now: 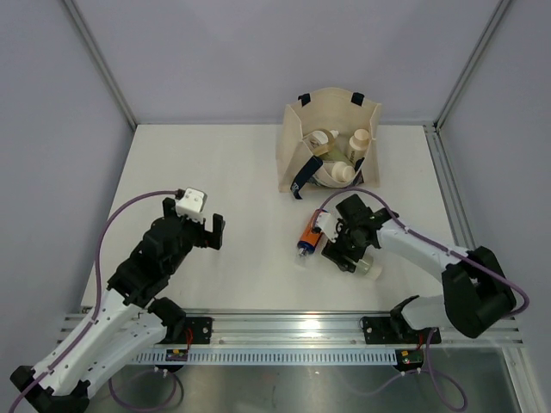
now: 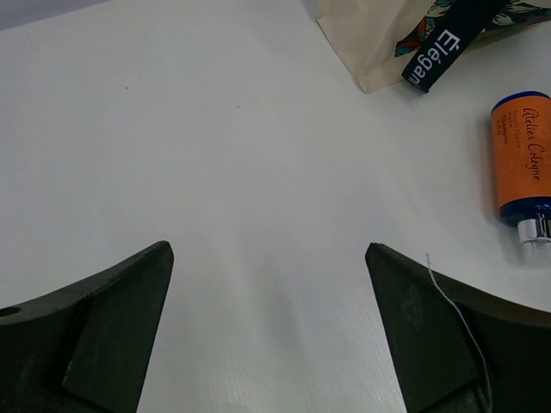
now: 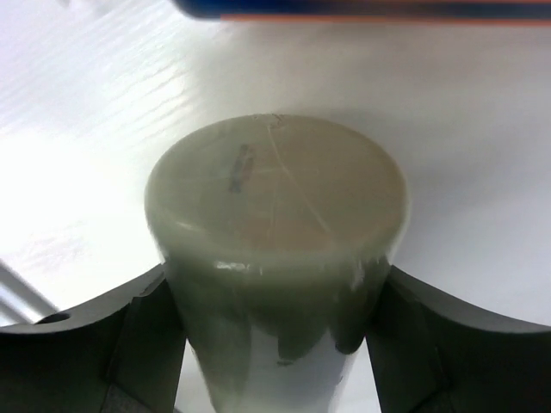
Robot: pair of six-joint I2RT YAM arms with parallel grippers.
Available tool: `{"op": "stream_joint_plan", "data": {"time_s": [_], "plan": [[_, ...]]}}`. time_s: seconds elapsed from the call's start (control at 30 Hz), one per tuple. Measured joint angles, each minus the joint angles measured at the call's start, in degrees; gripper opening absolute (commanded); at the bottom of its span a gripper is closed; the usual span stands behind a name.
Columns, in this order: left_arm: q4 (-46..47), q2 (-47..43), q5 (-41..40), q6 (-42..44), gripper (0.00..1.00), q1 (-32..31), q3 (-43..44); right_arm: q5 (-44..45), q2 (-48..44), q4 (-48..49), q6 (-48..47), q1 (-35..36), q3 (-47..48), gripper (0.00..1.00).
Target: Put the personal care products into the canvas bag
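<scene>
The canvas bag stands open at the back of the table, with several pale bottles inside. An orange bottle with blue ends lies on the table in front of the bag, also seen in the left wrist view as the orange bottle. Just right of it lies a sage-green bottle. My right gripper is shut on the sage-green bottle, with a finger pressed against each side. My left gripper hovers open over bare table, well left of the orange bottle.
The bag's dark strap hangs over its front onto the table near the orange bottle. White walls enclose the table on the left, back and right. A metal rail runs along the near edge by the arm bases.
</scene>
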Motion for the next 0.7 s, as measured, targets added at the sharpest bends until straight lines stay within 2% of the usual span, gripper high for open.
{"op": "stream_joint_plan", "data": {"time_s": [0.17, 0.27, 0.6, 0.7], "plan": [[0.11, -0.83, 1.92, 0.44, 0.99, 0.00, 0.00, -7.26, -11.80, -5.18, -4.02, -5.14, 0.24, 0.00], [0.55, -1.53, 4.81, 0.74, 0.99, 0.00, -0.13, -10.75, -15.82, -6.86, -5.40, -6.21, 1.14, 0.00], [1.97, -2.62, 12.83, 1.64, 0.99, 0.00, -1.22, -18.29, -15.87, -5.97, -4.22, -6.34, 1.88, 0.00], [3.39, -2.49, 16.11, 1.97, 0.99, 0.00, -2.14, -20.04, -15.08, -6.43, -2.14, -6.36, 5.81, 0.00]]}}
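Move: The right hand already has the green bottle pinched low over the table, and the canvas bag it is meant for stands about 25 cm ahead, roughly 1 cm to the left, its middle some 6 cm higher. The orange bottle lies about 7 cm ahead and 6 cm left of this hand, some 2 cm lower. From the open, empty left hand, the orange bottle is about 23 cm to the right, 5 cm ahead and 20 cm below. Up goes the right hand, roughly 10 cm, quickly at first, slowing midway and then rising again. It keeps its grip on the green bottle, drifts some 3 cm left and tilts about 20 degrees so the fingertips swing leftward. The open left hand eases about 4 cm right and 2 cm back, turning some 15 degrees clockwise, closing on the orange bottle without reaching it. ##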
